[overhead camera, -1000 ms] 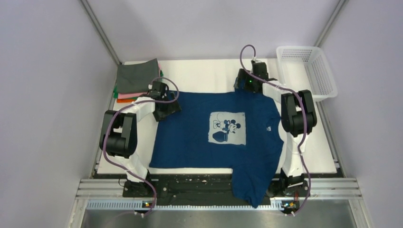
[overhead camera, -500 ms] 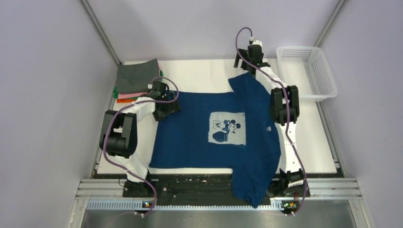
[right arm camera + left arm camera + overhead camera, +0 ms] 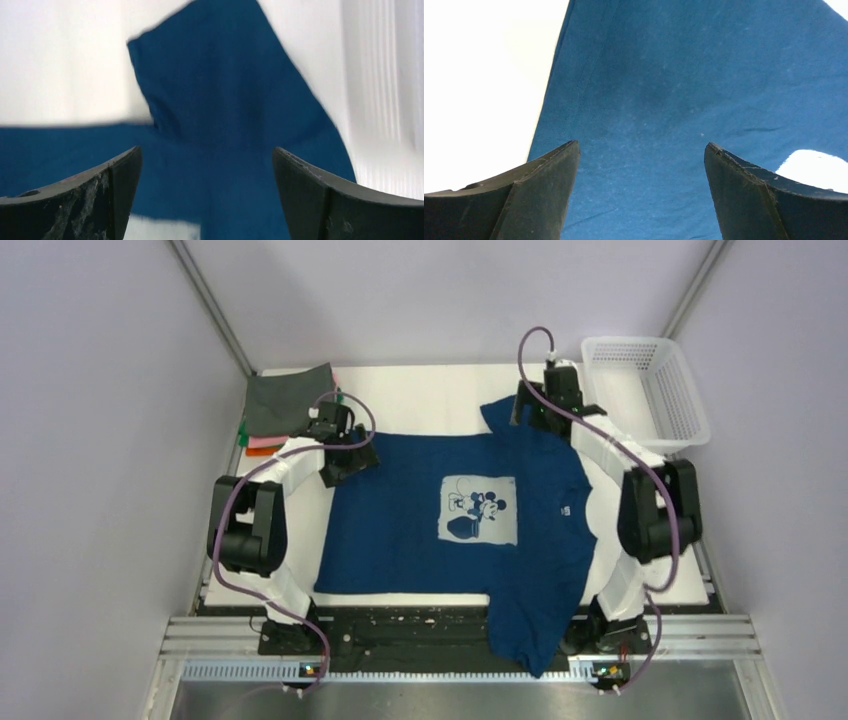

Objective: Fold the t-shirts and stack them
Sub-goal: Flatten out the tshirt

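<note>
A large navy blue t-shirt (image 3: pixel 400 530) with a white chest print (image 3: pixel 478 512) lies spread flat on the white table (image 3: pixel 430 395). Its lower right part hangs over the near edge. My left gripper (image 3: pixel 348 458) hovers open over the shirt's far left corner; in the left wrist view blue cloth (image 3: pixel 664 90) fills the gap between the fingers of the left gripper (image 3: pixel 641 147). My right gripper (image 3: pixel 532 412) stands open above the far right sleeve (image 3: pixel 503 417), which points toward the back. The right wrist view shows that sleeve (image 3: pixel 200 75) beyond the empty right gripper (image 3: pixel 206 150). Folded t-shirts (image 3: pixel 288 400) are stacked at the far left, grey on top.
A white mesh basket (image 3: pixel 648 390) sits at the far right corner of the table. Pink, orange and green edges (image 3: pixel 262 444) show under the grey tee. Metal rails (image 3: pixel 420 635) run along the near edge between the arm bases.
The right arm reached toward the back, then came back and swung its elbow out to the right; the sleeve now lies stretched toward the back. The left gripper shifted slightly toward the back.
</note>
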You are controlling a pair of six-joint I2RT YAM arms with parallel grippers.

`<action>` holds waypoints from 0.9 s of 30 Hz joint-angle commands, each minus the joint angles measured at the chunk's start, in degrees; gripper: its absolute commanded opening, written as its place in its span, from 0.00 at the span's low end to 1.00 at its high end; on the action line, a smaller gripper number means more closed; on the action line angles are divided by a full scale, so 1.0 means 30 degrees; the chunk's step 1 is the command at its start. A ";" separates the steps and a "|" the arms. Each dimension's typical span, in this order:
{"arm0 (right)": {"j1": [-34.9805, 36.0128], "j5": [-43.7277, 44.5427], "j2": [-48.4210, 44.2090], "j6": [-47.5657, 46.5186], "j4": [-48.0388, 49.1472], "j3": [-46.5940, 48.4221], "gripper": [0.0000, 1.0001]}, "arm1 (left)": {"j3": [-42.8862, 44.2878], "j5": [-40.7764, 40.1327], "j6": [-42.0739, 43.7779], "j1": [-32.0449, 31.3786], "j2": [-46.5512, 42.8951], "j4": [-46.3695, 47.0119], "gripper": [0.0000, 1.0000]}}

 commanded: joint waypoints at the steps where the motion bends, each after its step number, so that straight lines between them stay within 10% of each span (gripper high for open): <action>1: 0.1084 0.1797 -0.4125 0.2028 -0.0014 -0.4464 0.98 | 0.2474 -0.1019 0.0341 -0.0358 0.0085 -0.2008 0.99; 12: 0.1878 0.3096 -0.4149 0.2368 -0.0473 -0.8337 0.98 | 0.4467 -0.0207 0.0532 -0.0872 0.3506 -0.2411 0.99; 27: 0.0118 0.2759 0.2160 0.1845 -0.0796 -0.3002 0.98 | 1.1356 -0.0477 0.0632 -0.0453 1.0009 -0.5099 0.99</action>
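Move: The right hand hangs some 10 cm above the t-shirt; the shoulder patch it goes for lies about 13 cm back and 2 cm right. The cartoon print is about 18 cm back and 9 cm left of this hand, the far sleeve 2 cm ahead and 3 cm left, the white basket 4 cm ahead and 24 cm right. The left hand's patch near the hem is 2 cm ahead, 2 cm right and 3 cm down; the folded stack lies 13 cm ahead and 12 cm left. Back about 13 cm and down 10, the right hand draws over the far sleeve, tips its open fingers some 15 degrees steeper and sets them on the shoulder, then pushes the cloth forward about 6 cm. The left hand hops up and forward, comes down by the hem with open fingers and pushes forward too, about 5 cm. ##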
